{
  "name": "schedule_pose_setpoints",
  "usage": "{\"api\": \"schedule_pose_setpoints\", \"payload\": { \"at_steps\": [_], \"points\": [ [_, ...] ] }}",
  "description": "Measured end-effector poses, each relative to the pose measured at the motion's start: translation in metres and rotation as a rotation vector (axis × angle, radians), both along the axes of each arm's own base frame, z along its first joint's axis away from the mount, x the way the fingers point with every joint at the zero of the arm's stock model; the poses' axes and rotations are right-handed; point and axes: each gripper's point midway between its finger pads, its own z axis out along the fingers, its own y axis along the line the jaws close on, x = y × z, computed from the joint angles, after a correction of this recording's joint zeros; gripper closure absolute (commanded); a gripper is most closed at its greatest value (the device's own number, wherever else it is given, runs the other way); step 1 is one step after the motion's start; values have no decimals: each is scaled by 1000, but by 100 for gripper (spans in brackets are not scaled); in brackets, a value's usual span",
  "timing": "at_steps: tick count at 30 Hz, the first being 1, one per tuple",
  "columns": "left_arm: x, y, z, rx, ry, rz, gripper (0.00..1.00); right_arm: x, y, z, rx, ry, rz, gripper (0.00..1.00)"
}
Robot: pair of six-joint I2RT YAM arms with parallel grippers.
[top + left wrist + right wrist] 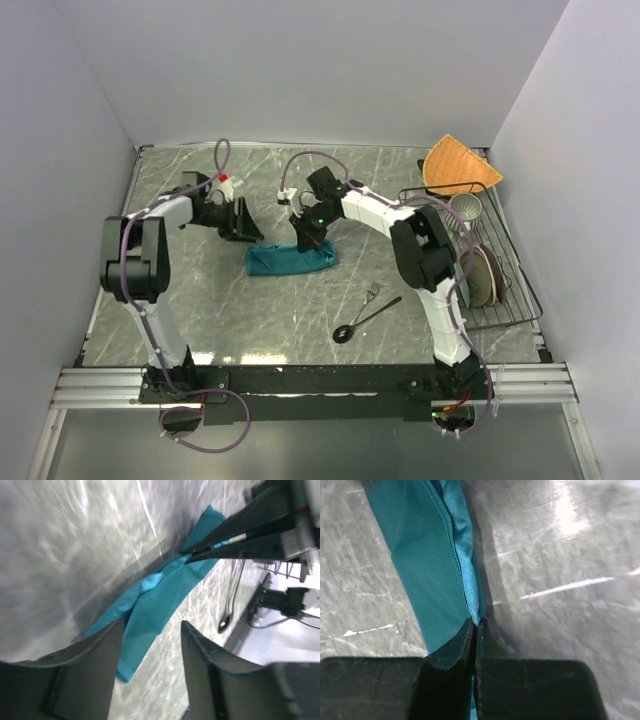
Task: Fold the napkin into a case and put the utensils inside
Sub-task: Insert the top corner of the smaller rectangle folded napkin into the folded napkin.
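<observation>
The teal napkin (290, 260) lies as a long folded strip in the middle of the table. My right gripper (305, 237) comes down on its far edge. In the right wrist view the right gripper (476, 626) is shut on the napkin (425, 565), pinching a folded edge. My left gripper (246, 226) sits just off the strip's left end. In the left wrist view the left gripper (150, 647) is open over the napkin (160, 595), with nothing between its fingers. The silver fork (372, 292) and the dark spoon (362, 321) lie to the front right of the napkin.
A wire rack (515, 300) with round plates (478, 277) and a cup (466, 207) stands at the right edge. An orange fan-shaped cloth (458, 165) lies at the back right. White walls close in the table on three sides.
</observation>
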Motion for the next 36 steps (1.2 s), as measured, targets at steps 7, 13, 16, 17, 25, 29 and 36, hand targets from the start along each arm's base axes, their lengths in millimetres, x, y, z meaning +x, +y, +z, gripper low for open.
{"api": "schedule_pose_setpoints", "payload": {
  "at_steps": [7,13,16,17,25,29,36],
  "points": [
    [34,49,40,34,-202,66,44,2,-2,28,27,-227,-17,100],
    [41,76,39,73,-218,113,45,14,2,42,25,-504,-62,100],
    [42,78,37,86,-221,119,45,23,1,42,-2,-651,-95,100],
    [42,79,37,89,-220,122,45,26,0,43,-14,-698,-111,100],
    [45,93,35,110,-217,155,46,54,2,72,-54,-1078,-214,100],
    [44,97,34,118,-213,168,47,52,3,84,-53,-1255,-226,100],
    [41,100,36,127,-217,176,48,41,12,68,-80,-1443,-192,100]
  ]
}}
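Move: At the right hand, the folded napkin's far long edge is already pinched between the closed fingers. The napkin's middle is about 3 cm to their left, 3 cm nearer the robot and 2 cm lower. The fork is some 17 cm to that hand's right and 14 cm back, the spoon 17 cm right and 19 cm back. From the open left hand, the napkin's middle lies about 9 cm right, 4 cm back and 5 cm below. Keeping its pinch on the napkin's edge, the right hand lifts the cloth up from the table, peaking some 9 cm higher and ending about 7 cm up and 4 cm forward. Its wrist rolls over by roughly 80 degrees, so the down-left fingers swing out to point forward-left, almost level. The left hand backs off from the napkin to the left, rising and going forward a little, fingers still open. ##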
